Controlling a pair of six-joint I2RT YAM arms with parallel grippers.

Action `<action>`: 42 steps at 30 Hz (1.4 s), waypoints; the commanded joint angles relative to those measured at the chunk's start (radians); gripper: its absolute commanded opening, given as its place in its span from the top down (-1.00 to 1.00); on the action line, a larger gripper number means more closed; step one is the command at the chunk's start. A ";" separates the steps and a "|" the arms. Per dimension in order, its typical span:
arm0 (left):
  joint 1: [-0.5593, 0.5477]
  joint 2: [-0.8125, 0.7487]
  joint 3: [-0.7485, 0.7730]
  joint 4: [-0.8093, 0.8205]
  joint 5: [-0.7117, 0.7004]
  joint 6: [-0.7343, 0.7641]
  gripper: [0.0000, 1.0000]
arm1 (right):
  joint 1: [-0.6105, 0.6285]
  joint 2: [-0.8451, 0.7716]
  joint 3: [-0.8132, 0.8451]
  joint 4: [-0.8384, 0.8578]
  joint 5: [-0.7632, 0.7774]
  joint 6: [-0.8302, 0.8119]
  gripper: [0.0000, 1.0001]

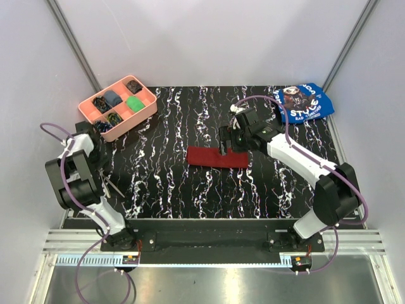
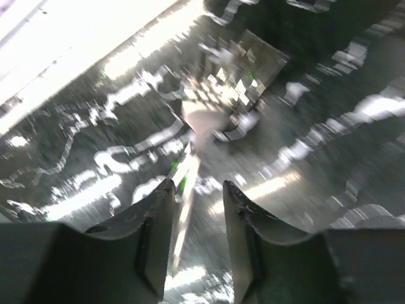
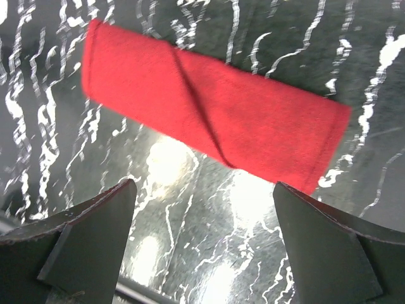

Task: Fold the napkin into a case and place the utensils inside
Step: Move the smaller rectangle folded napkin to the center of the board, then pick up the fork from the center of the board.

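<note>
The napkin [image 1: 217, 157] lies mid-table as a narrow dark red folded strip, the case, with a diagonal crease across it [image 3: 209, 117]. My right gripper [image 1: 224, 147] hovers over its far edge, jaws wide open and empty [image 3: 204, 185]; the cloth lies just beyond the fingertips. The utensils [image 1: 116, 188] show as thin silver pieces at the table's left front. My left gripper [image 2: 197, 183] is low over them, jaws apart, with a blurred silver handle [image 2: 188, 174] running between the fingers, nearer the left one and not pinched. A wider shiny utensil end [image 2: 221, 95] lies beyond.
A pink compartment tray [image 1: 130, 125] holding small items stands at the back left. A blue printed cloth [image 1: 304, 102] lies at the back right corner. White walls close in the black marbled table [image 1: 164, 183] on three sides.
</note>
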 commanded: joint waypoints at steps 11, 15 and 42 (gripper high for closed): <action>0.015 0.104 0.027 0.053 -0.071 0.025 0.17 | 0.000 -0.092 -0.055 -0.014 -0.066 -0.051 -0.99; 0.017 0.118 0.016 0.063 -0.070 0.013 0.21 | 0.000 -0.095 -0.058 -0.008 -0.071 -0.051 -1.00; -0.485 -0.414 -0.111 0.171 0.229 0.169 1.00 | -0.011 -0.002 -0.001 0.046 -0.359 0.052 -1.00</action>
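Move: The fork lies under the left gripper: its middle is about 3 cm back, 1 cm right and 3 cm below, its neck almost between the fingertips. A second utensil crosses its handle some 6 cm back, level sideways, while the orange box is about 26 cm ahead and 6 cm right. The folded napkin lies roughly 48 cm right and 5 cm ahead. From the right hand, the fork is about 50 cm left, 6 cm back and 12 cm down. Lower the left gripper about 3 cm onto the fork, drifting slightly left, and close the half-open fingers to pinch the fork by its neck. Then lift it some 9 cm while swinging right, towards the napkin's side, with the hand turning about 15 degrees clockwise and tipping up. Let the empty right hand ease back a few centimetres above the table, fingers wide open. ##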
